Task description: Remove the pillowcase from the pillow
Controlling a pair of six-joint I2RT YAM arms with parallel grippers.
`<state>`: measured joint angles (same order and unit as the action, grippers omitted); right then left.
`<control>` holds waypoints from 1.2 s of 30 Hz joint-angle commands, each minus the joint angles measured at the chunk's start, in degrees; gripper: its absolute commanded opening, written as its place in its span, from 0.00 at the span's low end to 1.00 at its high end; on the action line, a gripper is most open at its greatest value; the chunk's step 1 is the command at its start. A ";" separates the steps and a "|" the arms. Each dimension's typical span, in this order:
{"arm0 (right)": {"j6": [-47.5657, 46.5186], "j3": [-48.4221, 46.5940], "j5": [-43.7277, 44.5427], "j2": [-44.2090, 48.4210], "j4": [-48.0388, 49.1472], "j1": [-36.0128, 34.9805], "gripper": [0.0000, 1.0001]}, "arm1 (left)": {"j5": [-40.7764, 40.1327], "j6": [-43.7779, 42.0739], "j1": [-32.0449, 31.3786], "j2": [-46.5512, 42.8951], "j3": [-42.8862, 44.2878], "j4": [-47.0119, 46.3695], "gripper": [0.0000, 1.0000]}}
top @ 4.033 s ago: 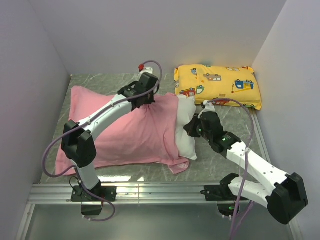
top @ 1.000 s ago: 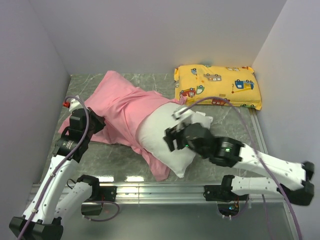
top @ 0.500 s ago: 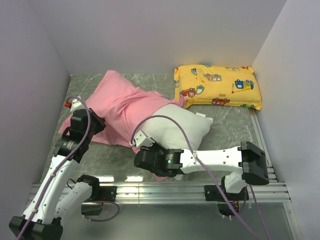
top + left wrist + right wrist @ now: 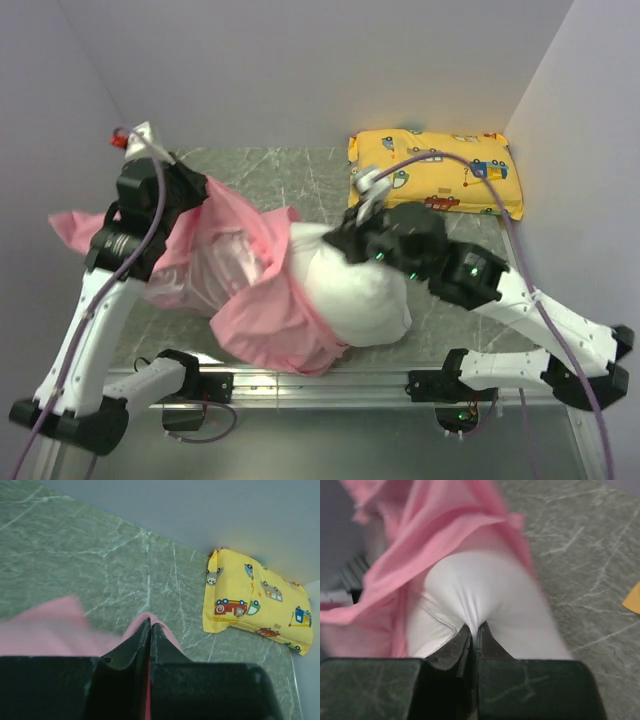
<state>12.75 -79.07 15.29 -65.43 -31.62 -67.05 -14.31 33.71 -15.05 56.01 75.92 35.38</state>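
Note:
The pink pillowcase (image 4: 245, 290) hangs stretched between the arms above the table, bunched over the left part of the white pillow (image 4: 355, 290). My left gripper (image 4: 195, 195) is raised at the far left and is shut on the pillowcase (image 4: 45, 630), whose pink edge shows between and around its tips (image 4: 150, 622). My right gripper (image 4: 345, 240) is shut on a pinch of the white pillow (image 4: 485, 595), holding it up. The pillowcase (image 4: 415, 555) drapes around the pillow's far end in the right wrist view.
A yellow cartoon-vehicle pillow (image 4: 435, 172) lies at the back right, also in the left wrist view (image 4: 255, 600). Grey walls close in on the left, back and right. A metal rail (image 4: 320, 385) runs along the near edge.
Both arms have lifted. The left gripper has risen and swung back with the pillowcase, pulling it off more of the pillow. The right gripper moved from the pillow's front up to its right top.

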 commanded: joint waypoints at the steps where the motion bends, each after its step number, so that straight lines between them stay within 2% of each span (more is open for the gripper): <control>1: 8.15 7.14 -23.81 2.59 6.64 17.43 0.00 | -0.11 -1.99 -1.03 7.87 2.74 -7.06 0.08; 2: 11.82 10.39 -27.64 0.93 8.83 26.70 0.00 | -0.63 -1.99 -1.82 11.28 3.35 -7.34 0.13; 4: 15.44 19.71 -39.47 -2.32 17.34 34.57 0.00 | -1.95 -2.25 -4.19 14.81 3.88 -8.13 0.19; 5: 17.90 22.26 -39.98 -7.21 19.64 39.05 0.00 | -1.95 -2.34 -4.90 18.49 4.75 -7.96 0.25; 7: 17.75 25.71 -39.20 -12.59 22.30 40.94 0.00 | -1.95 -2.43 -7.35 21.32 5.03 -8.04 0.35; 8: 16.61 27.02 -36.32 -16.01 22.30 40.68 0.00 | -2.30 -2.51 -9.10 22.99 4.42 -8.65 0.44; 12: 16.96 31.25 -33.05 -17.71 27.84 40.68 0.00 | -1.80 -3.48 -11.93 20.30 0.12 -13.92 0.69; 16: 15.64 28.89 -29.10 -17.98 25.56 40.68 0.00 | -1.51 -4.18 -13.69 18.44 1.86 -14.55 0.74; 20: 14.41 25.73 -26.80 -17.36 23.18 40.68 0.00 | -6.06 -3.04 -18.69 16.16 2.92 -9.90 0.74; 23: 13.44 22.30 -24.87 -17.80 20.90 40.77 0.00 | -8.97 -2.34 -24.74 13.53 -1.71 -7.52 0.74; 29: 12.56 19.48 -23.46 -18.24 18.70 40.77 0.00 | -9.07 0.38 -32.84 6.76 -13.86 -5.41 0.76; 31: 12.47 18.95 -23.29 -18.42 18.43 40.85 0.00 | -10.04 1.44 -34.86 5.00 -16.14 -5.23 0.77; 36: 12.38 18.69 -23.29 -18.42 18.26 40.94 0.00 | -10.38 1.88 -35.40 3.40 -19.32 -7.43 0.77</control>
<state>26.50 -57.12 -12.43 -85.01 -14.24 -26.85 -22.46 34.15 -50.26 61.17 56.88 29.82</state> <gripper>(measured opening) 0.024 0.770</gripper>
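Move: The left gripper, high up, still pinches the pillowcase; the middle of the pillowcase hangs about 15 cm back, 5 cm to its right and 22 cm below, with the pillow some 30 cm to its right and 17 cm back. The right gripper still pinches the pillow by a corner, the pillow's bulk about 18 cm below, 4 cm back and 5 cm right. From it the yellow pillow lies roughly 26 cm ahead, 25 cm right and 28 cm down, and the pillowcase's middle 21 cm left and 2 cm back. Swing the right gripper down about 28 cm, forward some 15 cm and a little right towards the yellow pillow, tipping its fingers downward and keeping the pillow corner pinched, then raise it slightly and hold. Open the left gripper to release the pillowcase while throwing it forward and down, then lift, sweep right and back, and sink wide open over the satin side of the case, turning clockwise. ##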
